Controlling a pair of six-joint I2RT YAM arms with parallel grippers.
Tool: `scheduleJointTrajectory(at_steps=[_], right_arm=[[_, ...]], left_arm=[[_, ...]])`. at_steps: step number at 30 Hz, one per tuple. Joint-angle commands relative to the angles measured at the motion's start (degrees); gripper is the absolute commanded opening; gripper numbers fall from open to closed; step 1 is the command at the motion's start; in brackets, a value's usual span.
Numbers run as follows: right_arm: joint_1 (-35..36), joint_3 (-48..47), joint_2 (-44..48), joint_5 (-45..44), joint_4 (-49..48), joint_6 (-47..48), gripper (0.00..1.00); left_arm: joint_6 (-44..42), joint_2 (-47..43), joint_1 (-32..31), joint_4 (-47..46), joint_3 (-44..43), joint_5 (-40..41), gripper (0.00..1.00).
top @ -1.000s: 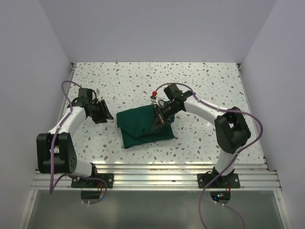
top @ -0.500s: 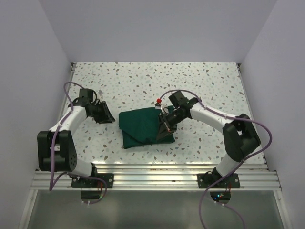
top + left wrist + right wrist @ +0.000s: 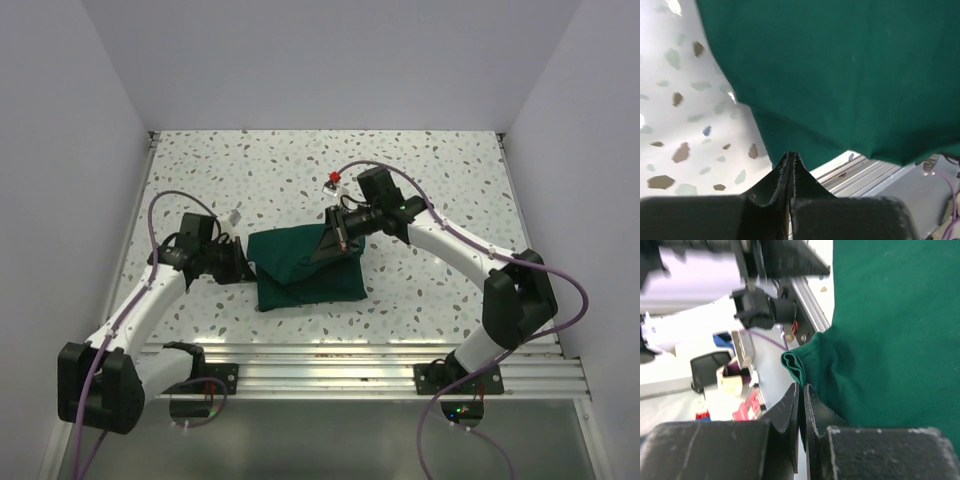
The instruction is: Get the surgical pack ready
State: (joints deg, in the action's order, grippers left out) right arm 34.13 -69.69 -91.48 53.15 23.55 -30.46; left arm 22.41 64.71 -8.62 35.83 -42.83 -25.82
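Note:
The surgical pack [image 3: 300, 272] is a dark green cloth bundle lying mid-table. My right gripper [image 3: 337, 236] is shut on a corner of its top flap and holds that flap raised in a peak. In the right wrist view the green hem [image 3: 799, 369] sticks out from between the closed fingertips [image 3: 790, 400]. My left gripper [image 3: 243, 265] sits low at the bundle's left edge, shut. In the left wrist view its tips [image 3: 790, 156] meet just in front of the cloth [image 3: 840, 75]; no cloth shows between them. Whatever lies inside the bundle is hidden.
A ridged aluminium rail [image 3: 320, 352] runs along the near table edge, with both arm bases bolted to it. White walls close in the speckled tabletop [image 3: 420, 170] on the left, far and right sides. Purple cables [image 3: 560, 285] loop off both arms.
The left arm swung in to the bundle's left edge and its jaws went from open to shut. The right gripper drew the held flap up.

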Motion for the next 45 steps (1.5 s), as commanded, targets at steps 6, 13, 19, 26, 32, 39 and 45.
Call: scheduleJointTrajectory(at_steps=[6,13,19,26,32,39,45], right_arm=[[0.32,2.36,5.96,-4.54,-9.92,-10.93,0.0],[0.32,3.15,10.97,-10.16,-5.71,-9.01,0.0],[0.32,8.69,15.28,-16.13,-10.62,-15.41,0.0],[0.85,9.84,15.46,-19.65,-11.95,-13.32,0.0],[0.85,11.68,17.56,-23.26,-13.34,-10.41,0.0],[0.94,17.13,20.2,-23.36,-19.68,-12.96,0.0],[1.46,19.68,20.55,-20.89,-19.25,-11.82,0.0]], left_arm=[[11.91,-8.28,-9.22,-6.19,9.85,-8.34,0.0],[32.42,-8.02,-9.83,-34.07,23.15,-16.31,0.0],[40.16,-13.46,-23.33,-36.81,20.33,3.18,0.0],[46.39,-10.04,-39.27,-41.11,24.37,18.69,0.0],[53.33,-9.51,-53.15,-41.9,27.44,39.68,0.0],[60.64,0.41,-59.14,-52.86,30.61,54.82,0.0],[63.63,12.45,-60.28,-57.45,27.01,62.55,0.0]])
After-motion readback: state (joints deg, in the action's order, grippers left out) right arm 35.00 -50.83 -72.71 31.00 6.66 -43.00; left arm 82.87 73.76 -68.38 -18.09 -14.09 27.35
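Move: From the left hand, its fingers shut and empty, the middle of the drape's near edge lies about 15 cm right, 5 cm back and 10 cm below. The drape's near left corner is some 3 cm right, 6 cm back and 11 cm below. The right hand holds a raised fold, roughly 15 cm right of the left hand, level with it and 10 cm higher; from the right hand the near edge's middle is about 4 cm back, 2 cm left and 20 cm below. Rightward and back, the left hand swings about 15 cm towards the middle of the drape's near edge, dipping and rising on the way, then sinks some 9 cm as it edges forward, fingers staying shut. Its left side rolls down, then partly back. The right hand keeps its pinch on the raised fold, rises some 3 cm and settles again, easing 3 cm right and turning about 20 degrees clockwise. ##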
